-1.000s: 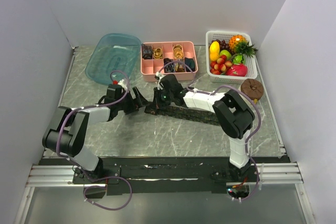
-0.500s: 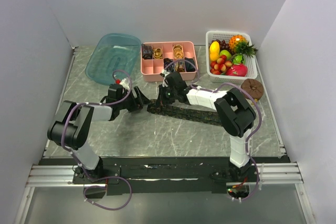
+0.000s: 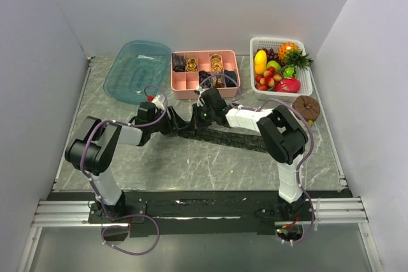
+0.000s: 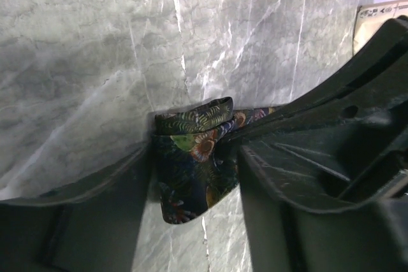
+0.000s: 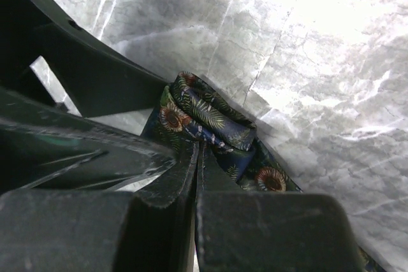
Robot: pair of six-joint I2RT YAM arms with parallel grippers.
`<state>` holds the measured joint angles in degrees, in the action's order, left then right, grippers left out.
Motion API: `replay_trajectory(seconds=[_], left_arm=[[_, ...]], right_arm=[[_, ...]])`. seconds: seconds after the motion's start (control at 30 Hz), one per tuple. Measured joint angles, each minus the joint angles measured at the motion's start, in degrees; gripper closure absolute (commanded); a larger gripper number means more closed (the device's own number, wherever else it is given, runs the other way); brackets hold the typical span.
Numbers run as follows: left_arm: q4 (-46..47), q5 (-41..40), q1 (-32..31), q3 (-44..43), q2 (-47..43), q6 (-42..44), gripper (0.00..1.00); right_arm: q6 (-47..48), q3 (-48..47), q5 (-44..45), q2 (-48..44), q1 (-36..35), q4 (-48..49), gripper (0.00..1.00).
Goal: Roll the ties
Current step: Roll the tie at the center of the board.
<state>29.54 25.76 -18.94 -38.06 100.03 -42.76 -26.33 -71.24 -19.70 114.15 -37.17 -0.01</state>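
A dark navy tie (image 3: 233,138) with a floral leaf print lies as a strip across the middle of the table. Its left end is folded into a small loop (image 4: 191,164). My left gripper (image 3: 176,125) straddles that loop (image 5: 210,119), and both fingers are closing in on its sides in the left wrist view. My right gripper (image 3: 198,121) comes in from the right. Its fingers (image 5: 172,176) are shut tight together, with the tie's fold wrapped over their tips. The right gripper's black body (image 4: 344,100) fills the right side of the left wrist view.
A pink divided tray (image 3: 182,83) behind the grippers holds several coiled ties. A blue plastic tub (image 3: 131,74) stands at the back left. A white basket (image 3: 278,40) of toy fruit stands at the back right, with a brown round object (image 3: 306,107) in front of it.
My left gripper has slid right to the tie's folded end and its jaws have narrowed around it. The right gripper and the tie's end have shifted slightly to the right.
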Motion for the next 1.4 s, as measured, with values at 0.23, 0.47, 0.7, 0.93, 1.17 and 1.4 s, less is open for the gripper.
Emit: replay_trajectory(seconds=[0.23, 0.47, 0.7, 0.93, 1.17, 1.4], left_arm=[[4.26, 0.37, -0.28, -0.17, 3.23, -1.27, 0.5], [11.17, 1.44, -0.42, -0.15, 7.15, -3.85, 0.84], [16.37, 2.99, -0.44, 0.5, 9.38, -6.51, 0.99], [14.45, 2.12, -0.87, 0.55, 8.33, -5.88, 0.99], [12.46, 1.31, -1.27, 0.28, 7.43, -4.46, 0.99], [9.66, 0.0, -1.81, -0.31, 6.29, -2.89, 0.99]], right_arm=[[-0.9, 0.46, -1.38, 0.39, 0.94, 1.31, 1.0], [-1.42, 1.2, -2.51, 0.46, 1.92, 2.54, 1.0], [-1.49, 1.22, -2.8, 0.57, 1.95, 2.84, 1.0], [-1.29, 3.21, -1.42, -1.84, 1.97, 2.62, 1.0], [-0.52, 5.73, 1.29, -8.46, 1.97, 1.36, 1.0], [0.39, 5.84, 2.21, -7.98, 1.73, 0.74, 1.0]])
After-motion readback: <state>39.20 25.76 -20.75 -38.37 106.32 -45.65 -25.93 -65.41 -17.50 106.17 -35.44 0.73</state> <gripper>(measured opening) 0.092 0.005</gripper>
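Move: Between the left hand's wide-parted fingers sits the tie's rolled end, about 2 cm to the right of that hand, 1 cm ahead and 2 cm down. From the right hand, whose shut tips are at the coil's inner side, it lies some 2 cm left, 1 cm ahead and 1 cm down. The flat tie strip's middle is about 13 cm right of the right hand and 4 cm back; the pink organizer stands roughly 21 cm ahead of the left hand and 9 cm to its right. Easing rightwards about 2 cm, slightly down and forward, the left hand shuts its fingers on the rolled end and pinches it, then keeps hold while its wrist rolls a few degrees and partly back. The right hand, fingers shut, barely shifts beside the coil until the left has closed; then it lifts off the tie, some 3.5 cm up, and backs off to the right over the strip, sinking about 1 cm at the end. ##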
